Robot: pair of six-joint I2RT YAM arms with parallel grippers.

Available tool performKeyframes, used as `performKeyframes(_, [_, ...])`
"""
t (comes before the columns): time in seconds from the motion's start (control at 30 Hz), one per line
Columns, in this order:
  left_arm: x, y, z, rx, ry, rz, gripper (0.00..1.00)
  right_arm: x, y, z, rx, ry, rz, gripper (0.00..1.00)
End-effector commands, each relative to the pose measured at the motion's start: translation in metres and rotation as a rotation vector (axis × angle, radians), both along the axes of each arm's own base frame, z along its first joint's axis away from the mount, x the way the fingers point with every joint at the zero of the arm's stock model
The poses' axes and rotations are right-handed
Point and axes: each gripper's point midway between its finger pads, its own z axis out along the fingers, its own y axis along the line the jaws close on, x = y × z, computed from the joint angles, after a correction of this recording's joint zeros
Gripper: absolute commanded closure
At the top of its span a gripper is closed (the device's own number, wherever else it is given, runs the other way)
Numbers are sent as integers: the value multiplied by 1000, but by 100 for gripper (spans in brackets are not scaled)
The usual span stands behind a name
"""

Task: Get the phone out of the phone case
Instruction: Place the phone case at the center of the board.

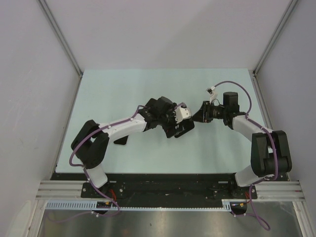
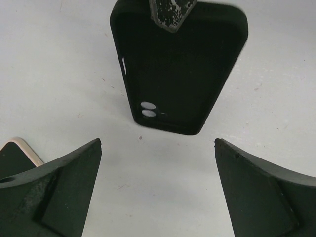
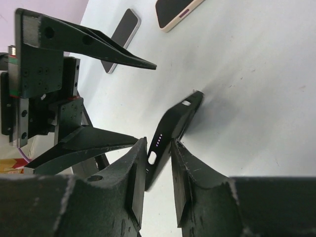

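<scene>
My right gripper (image 3: pixel 159 143) is shut on one end of the black phone case (image 3: pixel 180 116). The case is tilted, with its far end lower but clear of the table. In the left wrist view the phone case (image 2: pixel 177 69) is empty: the pale table shows through its camera holes. My left gripper (image 2: pixel 158 142) hangs wide open just short of the case's lower end, touching nothing. From above, the left gripper (image 1: pixel 181 129) and the right gripper (image 1: pixel 197 118) face each other at mid-table. A phone (image 2: pixel 17 153) with a cream rim lies flat beside the left finger and shows again as the cream-rimmed phone (image 3: pixel 175 11).
A second phone (image 3: pixel 121 37), dark with a silver rim, lies flat further off; from above this second phone (image 1: pixel 120 140) sits partly under the left arm. The pale green table (image 1: pixel 148 94) is walled by grey panels on three sides.
</scene>
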Motion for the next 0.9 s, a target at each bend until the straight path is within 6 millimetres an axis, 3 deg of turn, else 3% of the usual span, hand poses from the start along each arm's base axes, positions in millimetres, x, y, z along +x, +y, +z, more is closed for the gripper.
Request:
performKeyframes(0.0, [9, -13, 21, -68, -25, 2, 0, 7, -1, -5, -28, -26, 4, 70])
performKeyframes(0.17, [9, -15, 11, -59, -1, 2, 0, 6, 1, -10, -26, -3, 6, 71])
performKeyframes(0.23, [9, -17, 9, -59, 3, -3, 0, 6, 2, -11, -30, -3, 9, 76])
performKeyframes(0.4, [12, -21, 8, -68, 2, -7, 0, 5, 4, -12, -30, -1, 17, 100])
performKeyframes(0.6, [5, -27, 19, -108, -9, -41, 0, -5, 14, -1, 11, 2, 64, 100])
performKeyframes(0.87, [-9, -36, 24, -141, 35, -57, 0, 0, 14, -1, 2, -9, 42, 100])
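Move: Just below and to the left of the right hand's part-open fingers is the empty phone case, its near end between them and its middle about 5 cm to the left, 2 cm back and 4 cm lower. From the wide-open left hand the case's middle is some 4 cm to the right, 1 cm ahead and about level. The pink-edged phone lies roughly 15 cm ahead of the left hand, 11 cm left and 11 cm below; the grey-edged phone is about 31 cm left, 4 cm back, equally low. Sinking about 1.5 cm over the near end of the tilted phone case, the right hand shuts its fingers from a part-open gap and pinches it, then carries it about 1 cm left and slightly back. The left hand, fingers staying wide open, dips about 1.5 cm and shifts nearly 2 cm right, bringing its tips in around the case's lower part. ##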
